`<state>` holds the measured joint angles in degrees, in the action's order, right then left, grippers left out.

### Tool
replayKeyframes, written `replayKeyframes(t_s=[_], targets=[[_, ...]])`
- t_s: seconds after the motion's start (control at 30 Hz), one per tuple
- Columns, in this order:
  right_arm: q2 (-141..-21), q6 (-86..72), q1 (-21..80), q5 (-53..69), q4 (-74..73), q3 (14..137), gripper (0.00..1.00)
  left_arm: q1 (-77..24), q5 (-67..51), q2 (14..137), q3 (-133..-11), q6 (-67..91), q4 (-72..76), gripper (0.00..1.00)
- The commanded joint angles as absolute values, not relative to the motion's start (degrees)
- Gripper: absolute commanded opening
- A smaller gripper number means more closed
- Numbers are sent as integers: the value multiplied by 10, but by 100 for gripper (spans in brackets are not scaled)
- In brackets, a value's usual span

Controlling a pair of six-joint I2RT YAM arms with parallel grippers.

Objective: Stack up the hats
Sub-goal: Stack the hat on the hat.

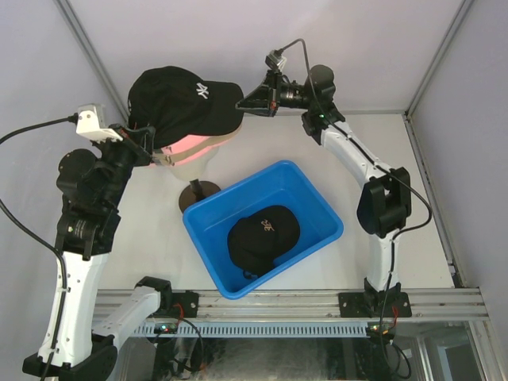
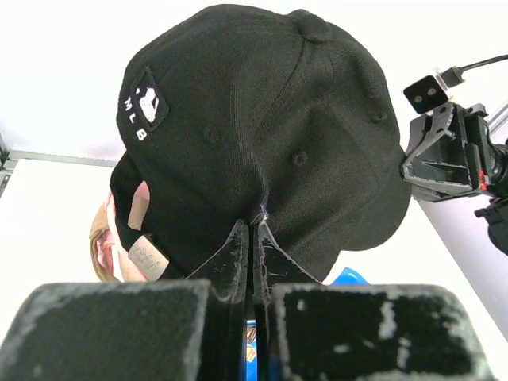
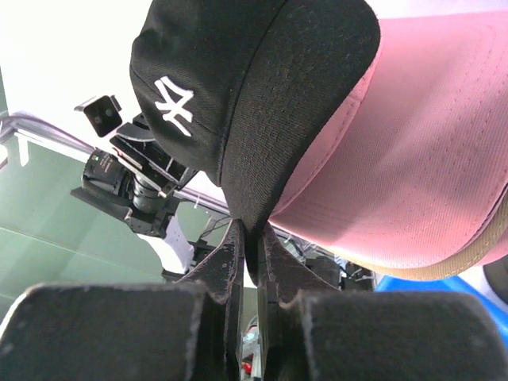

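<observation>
A black cap with a white NY logo (image 1: 178, 97) sits on top of a pink cap (image 1: 194, 146) and a tan cap (image 1: 226, 138), stacked on the mannequin head at the back left. My left gripper (image 1: 148, 135) is shut on the black NY cap's back edge (image 2: 258, 214). My right gripper (image 1: 242, 103) is shut on its brim (image 3: 254, 230), above the pink brim (image 3: 413, 159). A second black cap with a small orange mark (image 1: 263, 233) lies in the blue bin (image 1: 313, 190).
The mannequin's brown base (image 1: 198, 190) stands just behind the bin's back left corner. The enclosure's white walls rise close behind both grippers. The metal rail (image 1: 278, 305) runs along the near edge.
</observation>
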<state>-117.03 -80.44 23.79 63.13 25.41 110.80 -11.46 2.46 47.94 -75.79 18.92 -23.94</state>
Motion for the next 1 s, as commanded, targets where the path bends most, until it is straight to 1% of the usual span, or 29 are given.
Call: replayKeyframes(t_s=[0.0,0.03,0.1,0.17,0.3,0.4,0.63,0.8,0.97], targets=[[-1122,-780,222,578,193,1069,0,-113,44,474,-745,186,-244,0],[-1123,-780,222,577,168,1078,0,-113,45,474,-745,186,-245,0],[-1127,-780,226,575,66,1111,0,-113,47,474,-741,185,-245,0],[-1112,-780,233,555,31,1101,0,-113,48,475,-741,185,-245,0],[-1077,-780,242,524,52,1029,0,-114,47,482,-742,185,-247,0],[-1061,-780,250,511,101,961,0,-114,45,489,-744,186,-247,0],[-1025,-780,267,465,175,856,0,-114,39,519,-761,183,-243,0],[-993,-780,296,414,183,801,0,-114,34,552,-780,180,-240,0],[-972,-780,311,378,176,780,0,-114,34,560,-776,179,-237,0]])
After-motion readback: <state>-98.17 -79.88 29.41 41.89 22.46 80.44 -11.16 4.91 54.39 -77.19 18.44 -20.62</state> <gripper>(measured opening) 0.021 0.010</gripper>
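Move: The black hat is already pinched at both ends, by the left hand at its rear edge and by the right hand at its brim. The pink hat under it on the stand lies about 4 cm ahead, 10 cm right and 5 cm below the left hand, and some 5 cm back, 10 cm left and 3 cm below the right. The blue bin is on the table, about 21 cm back, 9 cm right and 38 cm below the right hand. The black hat's brim is brought down and back over the pink hat by the right hand, about 5 cm down and 4 cm towards the base, while that hand rolls and swings clockwise, some 15 degrees each. The left hand, nearly still at first, then takes the rear edge about 4 cm forward. Both grippers stay shut on the black hat. ##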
